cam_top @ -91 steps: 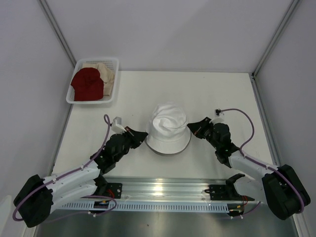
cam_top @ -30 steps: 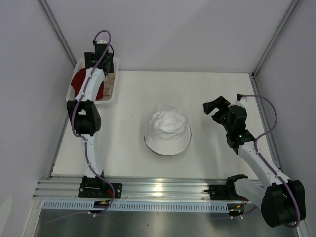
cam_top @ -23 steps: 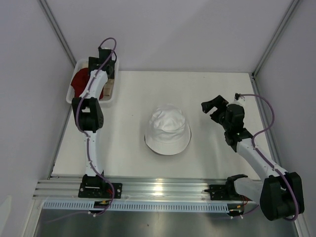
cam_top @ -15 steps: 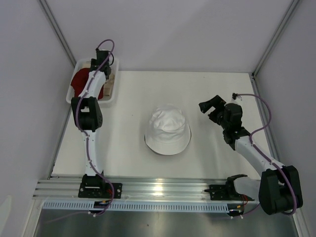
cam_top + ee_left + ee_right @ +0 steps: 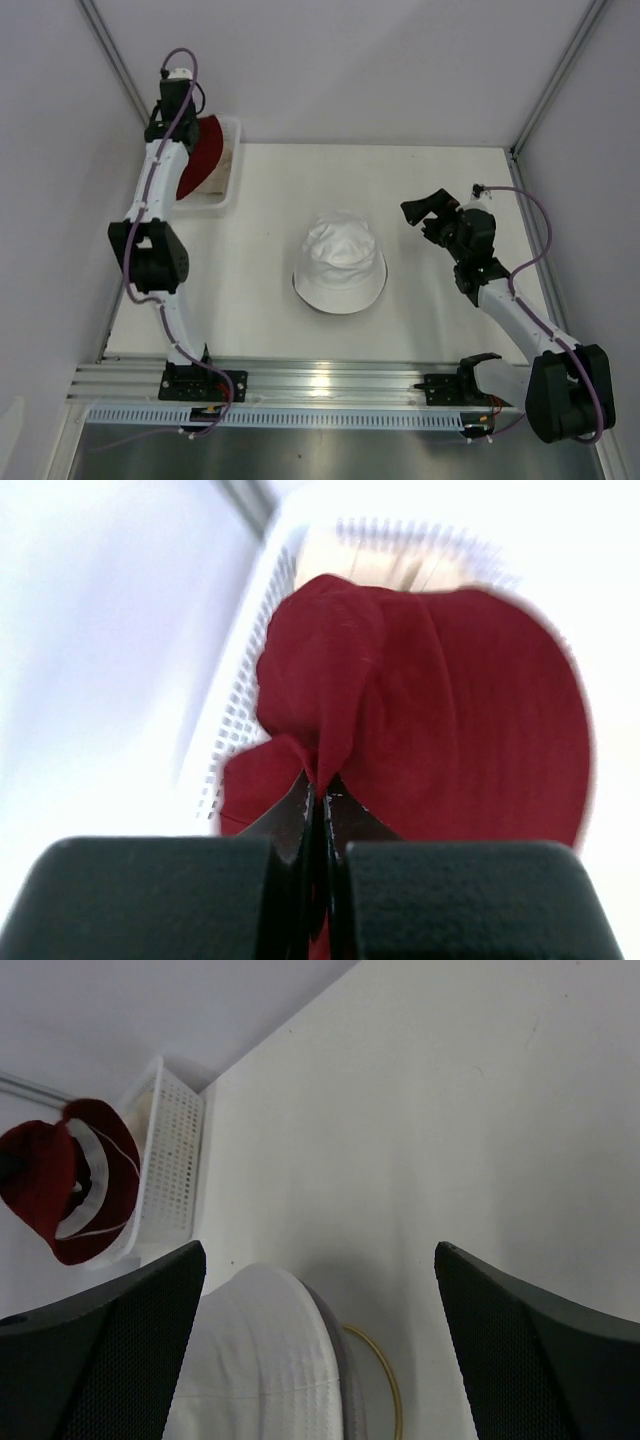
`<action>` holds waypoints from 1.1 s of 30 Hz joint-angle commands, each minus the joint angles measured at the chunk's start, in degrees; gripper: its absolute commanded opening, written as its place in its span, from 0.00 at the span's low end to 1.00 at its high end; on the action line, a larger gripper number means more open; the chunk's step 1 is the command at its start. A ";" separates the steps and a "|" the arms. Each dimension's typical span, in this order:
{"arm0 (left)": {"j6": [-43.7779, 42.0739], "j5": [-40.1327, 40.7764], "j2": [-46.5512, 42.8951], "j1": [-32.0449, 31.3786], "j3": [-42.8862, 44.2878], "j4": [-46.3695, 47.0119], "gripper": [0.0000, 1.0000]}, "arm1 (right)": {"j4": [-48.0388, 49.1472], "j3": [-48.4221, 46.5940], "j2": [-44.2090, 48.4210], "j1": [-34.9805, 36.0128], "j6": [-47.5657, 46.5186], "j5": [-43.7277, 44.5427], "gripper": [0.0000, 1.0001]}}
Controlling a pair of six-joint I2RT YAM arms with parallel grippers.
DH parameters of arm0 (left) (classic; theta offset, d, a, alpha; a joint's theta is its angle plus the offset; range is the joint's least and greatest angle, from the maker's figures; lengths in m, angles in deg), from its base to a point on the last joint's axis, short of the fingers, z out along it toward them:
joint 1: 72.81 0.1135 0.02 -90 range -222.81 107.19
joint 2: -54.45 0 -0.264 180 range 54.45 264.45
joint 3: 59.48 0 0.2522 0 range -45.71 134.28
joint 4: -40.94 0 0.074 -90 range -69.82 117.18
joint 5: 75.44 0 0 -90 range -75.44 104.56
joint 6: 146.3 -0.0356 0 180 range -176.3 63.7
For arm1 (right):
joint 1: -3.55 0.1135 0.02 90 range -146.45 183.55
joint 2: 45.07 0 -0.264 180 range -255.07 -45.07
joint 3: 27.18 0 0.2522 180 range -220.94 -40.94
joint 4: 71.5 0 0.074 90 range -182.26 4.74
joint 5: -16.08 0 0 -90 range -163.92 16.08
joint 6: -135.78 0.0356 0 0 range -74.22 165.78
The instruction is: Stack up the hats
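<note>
A white hat (image 5: 340,262) sits mid-table, and in the right wrist view a grey brim (image 5: 352,1360) shows just under the white hat (image 5: 260,1360). My left gripper (image 5: 178,132) is shut on a fold of the dark red hat (image 5: 203,152), which hangs raised over the basket. In the left wrist view the closed gripper (image 5: 320,788) pinches the dark red hat (image 5: 450,710), with a beige hat (image 5: 370,560) lying in the basket behind it. My right gripper (image 5: 425,212) hovers open to the right of the white hat, holding nothing.
The white mesh basket (image 5: 230,170) stands at the table's back left corner, against the left wall. A thin gold wire ring (image 5: 388,1380) lies on the table under the hats. Grey walls close in the back and both sides.
The left gripper has shut on the dark red hat and lifted it up from the basket, towards the left wall. The right arm drifted slightly left, still open.
</note>
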 commanded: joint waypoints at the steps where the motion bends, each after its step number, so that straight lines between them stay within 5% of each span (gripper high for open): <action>1: 3.28 -6.33 -17.62 -2.95 -2.71 4.12 0.01 | 4.90 -2.22 3.84 -0.21 -1.75 -0.93 0.99; 13: 4.07 -11.26 -34.53 -27.30 -16.59 8.34 0.01 | 10.79 -3.45 9.81 -0.21 4.39 -8.31 1.00; 19: 4.16 -2.48 -38.05 -41.79 -25.65 13.00 0.01 | 7.03 0.84 18.42 -0.38 5.19 -3.67 0.99; 28: 6.71 0.26 -39.46 -52.62 -31.64 13.54 0.01 | 1.57 3.76 26.25 -0.47 4.75 0.47 0.99; 33: 7.06 0.52 -40.86 -56.40 -32.87 12.74 0.01 | 4.10 6.20 24.59 -0.47 9.04 -6.37 0.99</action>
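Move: The left gripper holds the red hat over the basket. The white hat on the stack lies some 39 cm to its right, 30 cm back and 6 cm lower. The basket's middle is about 3 cm ahead, 2 cm right and 20 cm below, with the tan hat in it about 3 cm ahead, 5 cm right and 19 cm down. From the open right gripper the white hat is about 17 cm left, 9 cm back and 3 cm lower. Keep the red hat pinched and swing the left gripper about 40 cm right and 25 cm back to above the white hat, first climbing steeply out of the basket, then sinking to end about 10 cm up. Turn it some 50 degrees clockwise on the way. Raise the open right gripper, easing it back and tipping its fingers up. ##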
